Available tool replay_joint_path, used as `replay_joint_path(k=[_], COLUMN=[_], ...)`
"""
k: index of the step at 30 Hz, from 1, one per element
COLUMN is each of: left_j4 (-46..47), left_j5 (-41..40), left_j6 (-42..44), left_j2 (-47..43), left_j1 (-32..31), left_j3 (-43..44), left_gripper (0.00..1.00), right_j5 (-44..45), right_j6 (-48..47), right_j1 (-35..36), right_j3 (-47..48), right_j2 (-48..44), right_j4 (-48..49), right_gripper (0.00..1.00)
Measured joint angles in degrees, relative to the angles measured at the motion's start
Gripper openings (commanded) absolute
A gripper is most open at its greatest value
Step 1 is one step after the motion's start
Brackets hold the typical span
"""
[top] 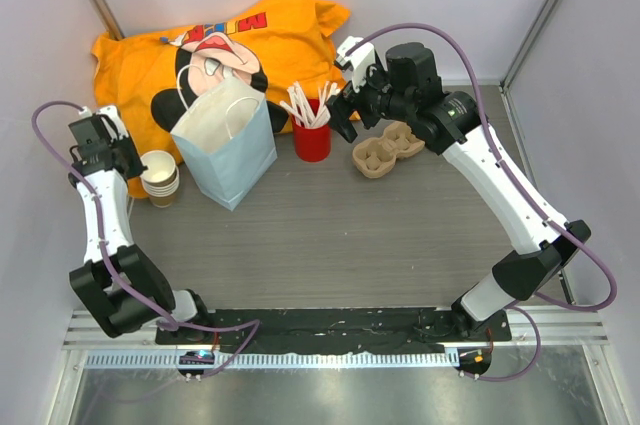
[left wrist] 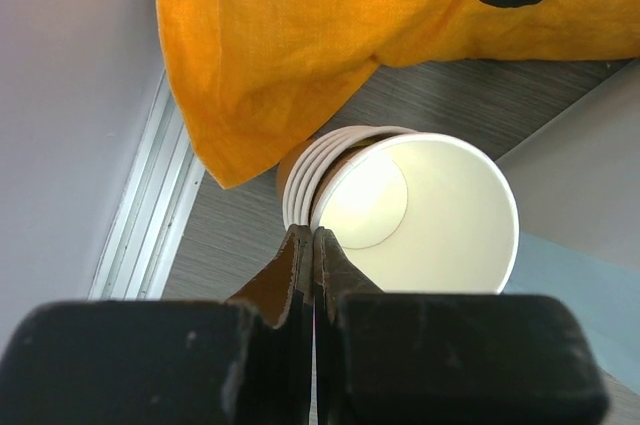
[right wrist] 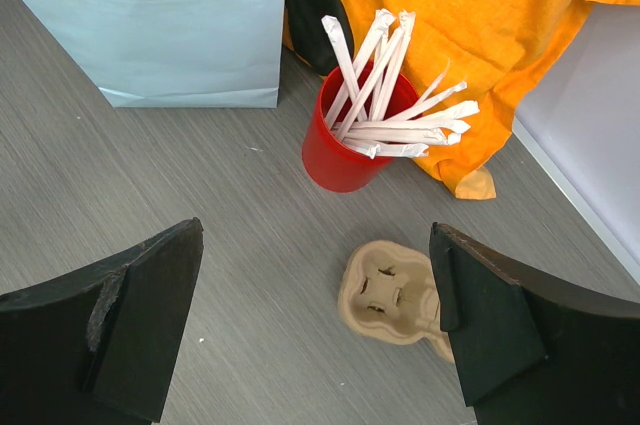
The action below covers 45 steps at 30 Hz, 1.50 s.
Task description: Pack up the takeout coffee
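Note:
The takeout coffee with its black lid is out of view in every frame. My left gripper (top: 112, 148) is shut on the rim of the top paper cup at the far left. In the left wrist view its tips (left wrist: 315, 237) lie over the near rim of a stack of lidless brown paper cups (left wrist: 420, 215). My right gripper (top: 345, 115) is open and empty. It hangs above the table (right wrist: 315, 228) between a red cup of white sticks (right wrist: 345, 150) and a cardboard cup carrier (right wrist: 385, 295). A light blue paper bag (top: 225, 140) stands open.
The cup stack (top: 160, 177) stands left of the bag, the red cup (top: 312, 140) and carrier (top: 388, 150) right of it. An orange printed cloth (top: 230, 35) lies behind them. Walls close the left, back and right sides.

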Motion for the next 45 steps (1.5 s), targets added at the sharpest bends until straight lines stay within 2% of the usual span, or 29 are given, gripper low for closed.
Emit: replay_joint_path(k=[15,25,35,39,45], left_j4=[0.4,2.4,3.2,3.0,1.6], left_j5=[0.4,4.8,8.8,13.1,25.9], left_j6=[-1.9,-4.2,-6.1,-6.4,-7.2], left_j2=[-2.6,-11.7,-13.9,-16.5,-19.8], left_j1=[3.2,3.9,3.9,3.9,3.9], left_j3=[1.2,1.6,5.2,7.4,12.8], left_gripper=[0.00,0.00,0.00,0.00,0.00], right_j5=[0.0,0.0,0.3,1.5,6.1], right_j6=[0.0,0.0,0.1,0.4,1.9], right_j1=[0.0,0.0,0.0,0.0,-0.9], right_j3=[0.0,0.0,1.2,3.0,5.7], right_j2=[0.0,0.0,0.0,0.0,0.0], right_j4=[0.0,0.0,-0.1,-0.1,0.6], right_gripper=[0.99,0.99,1.00,0.99,1.00])
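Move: The left gripper already pinches the near-left rim of the top cup, which is still partly nested. The paper bag, the likely destination, lies about 20 cm to its right and 10 cm ahead, its middle some 6 cm lower. The cup stack stands 3 cm right, 2 cm ahead and 9 cm below; the straw cup is roughly 38 cm right and 16 cm ahead. From the right hand, the bag is about 26 cm left and 8 cm ahead. Keep the left fingers shut on the rim and draw the top cup up out of the stack, rising some 22 cm, slowly and slightly leftward at first, then faster. Tip the fingers up towards level by about 35 degrees, and finish by swinging right and a little back, turning clockwise, sideways nearer the bag. Late on, start raising the open, empty right gripper, easing it right. ##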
